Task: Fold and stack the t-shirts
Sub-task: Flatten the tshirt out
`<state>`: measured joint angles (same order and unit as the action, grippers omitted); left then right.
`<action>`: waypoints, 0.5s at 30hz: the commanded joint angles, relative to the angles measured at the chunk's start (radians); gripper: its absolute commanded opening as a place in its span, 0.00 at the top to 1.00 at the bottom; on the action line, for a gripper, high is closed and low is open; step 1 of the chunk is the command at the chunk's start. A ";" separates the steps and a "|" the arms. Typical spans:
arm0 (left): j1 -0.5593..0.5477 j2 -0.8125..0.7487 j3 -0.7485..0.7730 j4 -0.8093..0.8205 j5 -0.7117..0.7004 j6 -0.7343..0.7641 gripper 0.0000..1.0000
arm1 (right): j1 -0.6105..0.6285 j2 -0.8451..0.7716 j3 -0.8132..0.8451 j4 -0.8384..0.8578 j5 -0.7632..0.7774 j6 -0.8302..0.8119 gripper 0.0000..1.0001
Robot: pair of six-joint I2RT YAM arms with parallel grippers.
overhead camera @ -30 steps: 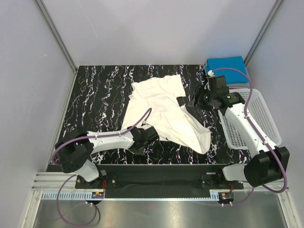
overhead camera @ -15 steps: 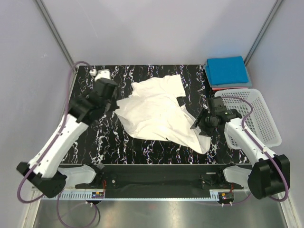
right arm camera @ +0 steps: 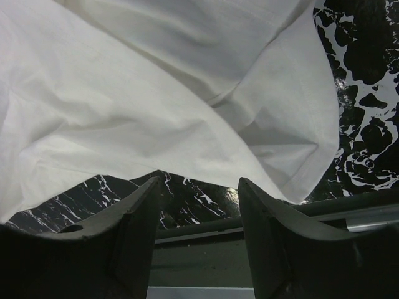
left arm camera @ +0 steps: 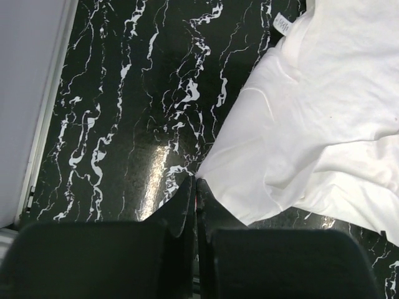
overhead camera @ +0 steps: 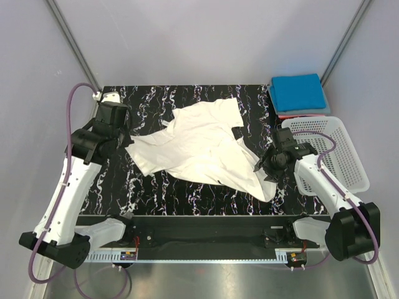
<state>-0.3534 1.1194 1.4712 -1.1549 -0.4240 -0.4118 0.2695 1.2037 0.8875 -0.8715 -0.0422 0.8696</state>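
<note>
A white t-shirt lies spread and creased across the middle of the black marbled table. My left gripper is at the shirt's left corner; in the left wrist view that gripper is shut with the corner of the white t-shirt pinched at its tips. My right gripper hovers open over the shirt's right lower flap; nothing sits between the jaws of this gripper, and the white t-shirt lies just beyond them. A folded blue t-shirt rests on a red t-shirt at the back right.
A white lattice basket stands at the right edge, beside the right arm. Grey walls close in the left, back and right sides. The table's metal front rail shows under the right gripper.
The left arm swung from the front of the table up to the far left, dragging the shirt's corner leftward and spreading it. The right gripper moved from the back toward the shirt's right lower flap.
</note>
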 commanded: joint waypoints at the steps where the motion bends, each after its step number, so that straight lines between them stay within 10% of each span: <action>1: 0.014 -0.039 0.035 0.006 0.004 0.044 1.00 | 0.031 -0.039 -0.034 -0.006 0.018 0.023 0.41; 11: 0.048 -0.102 -0.138 -0.026 -0.041 0.051 1.00 | 0.232 0.056 -0.084 0.037 0.105 0.066 0.40; 15: 0.053 -0.167 -0.303 0.036 0.147 0.001 1.00 | 0.234 0.057 -0.104 0.034 0.119 0.068 0.39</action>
<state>-0.3080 1.0023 1.2564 -1.1614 -0.4011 -0.3897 0.4953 1.2633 0.7967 -0.8478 0.0193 0.9150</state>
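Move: The right hand, empty and half open, is above the t-shirt's near edge: the stretch it heads for lies about 4 cm back, 3 cm left and 9 cm below. The t-shirt's near right corner is some 6 cm back and 3 cm right, and the white basket about 20 cm right and 8 cm ahead. The left hand already holds the left corner high; bare table for it lies some 28 cm down, 6 cm back and 3 cm left, the t-shirt's middle roughly 19 cm right and 8 cm ahead. The right hand drops about 4 cm while drawing back some 4 cm and shifting 3 cm left, closing in on the t-shirt's near edge just left of its near right corner, fingers staying open and turning about 10 degrees counter-clockwise. The left hand keeps its shut grip on the left corner, first easing back and left nearly level, then sinking faster to end about 5 cm lower and 3 cm farther back, tipping slightly downwards as it brings the corner towards the table. ##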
